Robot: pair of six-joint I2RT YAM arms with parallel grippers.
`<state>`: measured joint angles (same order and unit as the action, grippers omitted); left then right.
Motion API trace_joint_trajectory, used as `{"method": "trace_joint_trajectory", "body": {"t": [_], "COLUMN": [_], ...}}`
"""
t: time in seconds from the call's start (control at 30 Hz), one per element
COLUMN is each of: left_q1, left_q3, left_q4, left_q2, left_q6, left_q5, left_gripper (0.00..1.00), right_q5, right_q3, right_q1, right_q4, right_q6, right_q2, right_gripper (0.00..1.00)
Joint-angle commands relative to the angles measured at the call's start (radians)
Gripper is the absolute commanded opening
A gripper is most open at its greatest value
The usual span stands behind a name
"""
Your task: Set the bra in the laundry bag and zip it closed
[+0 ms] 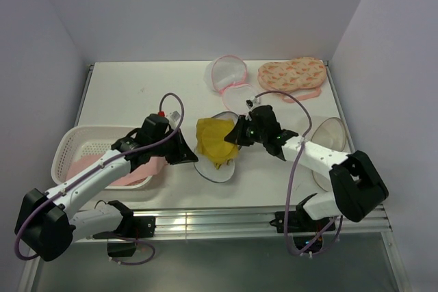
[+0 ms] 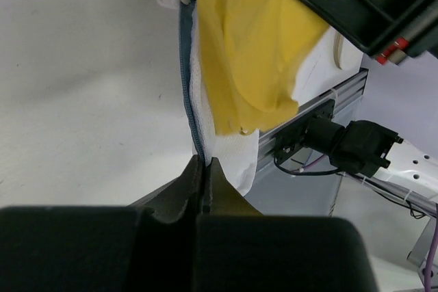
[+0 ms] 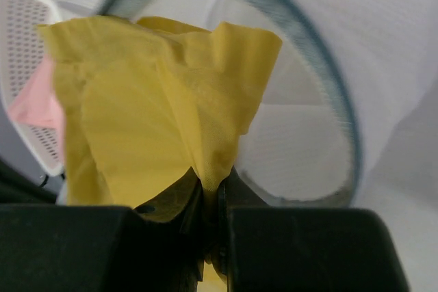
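The bra [image 1: 214,139] is a crumpled yellow cloth hanging over the open laundry bag [image 1: 217,170], a white mesh clamshell with a grey zip rim. My right gripper [image 1: 237,135] is shut on an edge of the bra; in the right wrist view the yellow bra [image 3: 150,100] rises from the right gripper [image 3: 211,186] in front of the laundry bag's rim [image 3: 321,66]. My left gripper [image 1: 192,156] is shut on the bag's left rim. In the left wrist view the left gripper [image 2: 205,162] pinches the grey zip rim [image 2: 185,66], with the bra [image 2: 253,46] just beyond.
A white basket [image 1: 79,143] holding pink cloth [image 1: 130,172] stands at the left. A pink-rimmed mesh bag [image 1: 228,73] and a peach patterned padded piece [image 1: 292,73] lie at the back. A beige-rimmed mesh bag lies by the right arm. The metal rail [image 1: 226,220] marks the near edge.
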<state>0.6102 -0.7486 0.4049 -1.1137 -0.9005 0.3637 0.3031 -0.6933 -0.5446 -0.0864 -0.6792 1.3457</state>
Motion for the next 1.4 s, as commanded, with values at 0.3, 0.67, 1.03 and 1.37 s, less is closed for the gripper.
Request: {"method": "trace_joint_trajectory", "body": {"t": [0.3,0.67,1.03,1.37], "left_q1": [0.002,0.002,-0.001,-0.027], "left_q3": [-0.080,-0.078,-0.181,-0.189], "left_q4": [0.042,0.012,0.078,0.051], "left_q2": [-0.003,-0.020,0.012,-0.015], "left_q6": [0.043,0.046,0.040,0.032], "left_q5": [0.063,0.146,0.103,0.032], "left_gripper": [0.00,0.00,0.00,0.00], "right_q5": [-0.355,-0.659,-0.794,-0.687], "right_q3": [-0.187,-0.336,-0.371,-0.327], "right_q1": [-0.003,-0.075,-0.110,-0.137], "right_q4": [0.111,0.250,0.315,0.312], "right_q6": [0.010,0.020,0.043,0.084], "right_q2": [0.164,0.233,0.280,0.078], "right_gripper": [0.00,0.00,0.16,0.71]}}
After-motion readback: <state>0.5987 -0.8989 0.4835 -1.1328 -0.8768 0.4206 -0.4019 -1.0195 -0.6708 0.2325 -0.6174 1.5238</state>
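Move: The bra hangs in the right fingers; the open far half of the laundry bag, where it is going, is centred about 7 cm ahead of them, 1 cm to the left and 8 cm below. The bag's near flap lies some 7 cm back and 4 cm left; the pink-rimmed bag's near half is about 18 cm ahead and 4 cm right. From the left hand, still pinching the bag's rim, the far half is roughly 12 cm ahead, 9 cm right and 10 cm down. Forward and down, edging to its right, the right hand carries the bra about 8 cm out into the bag's far half, the fingers tipping steeper and swinging some 25 degrees clockwise. It opens wide there, lets go of the bra and starts back up. The left hand keeps its pinch on the rim, lifting about 5 cm. ##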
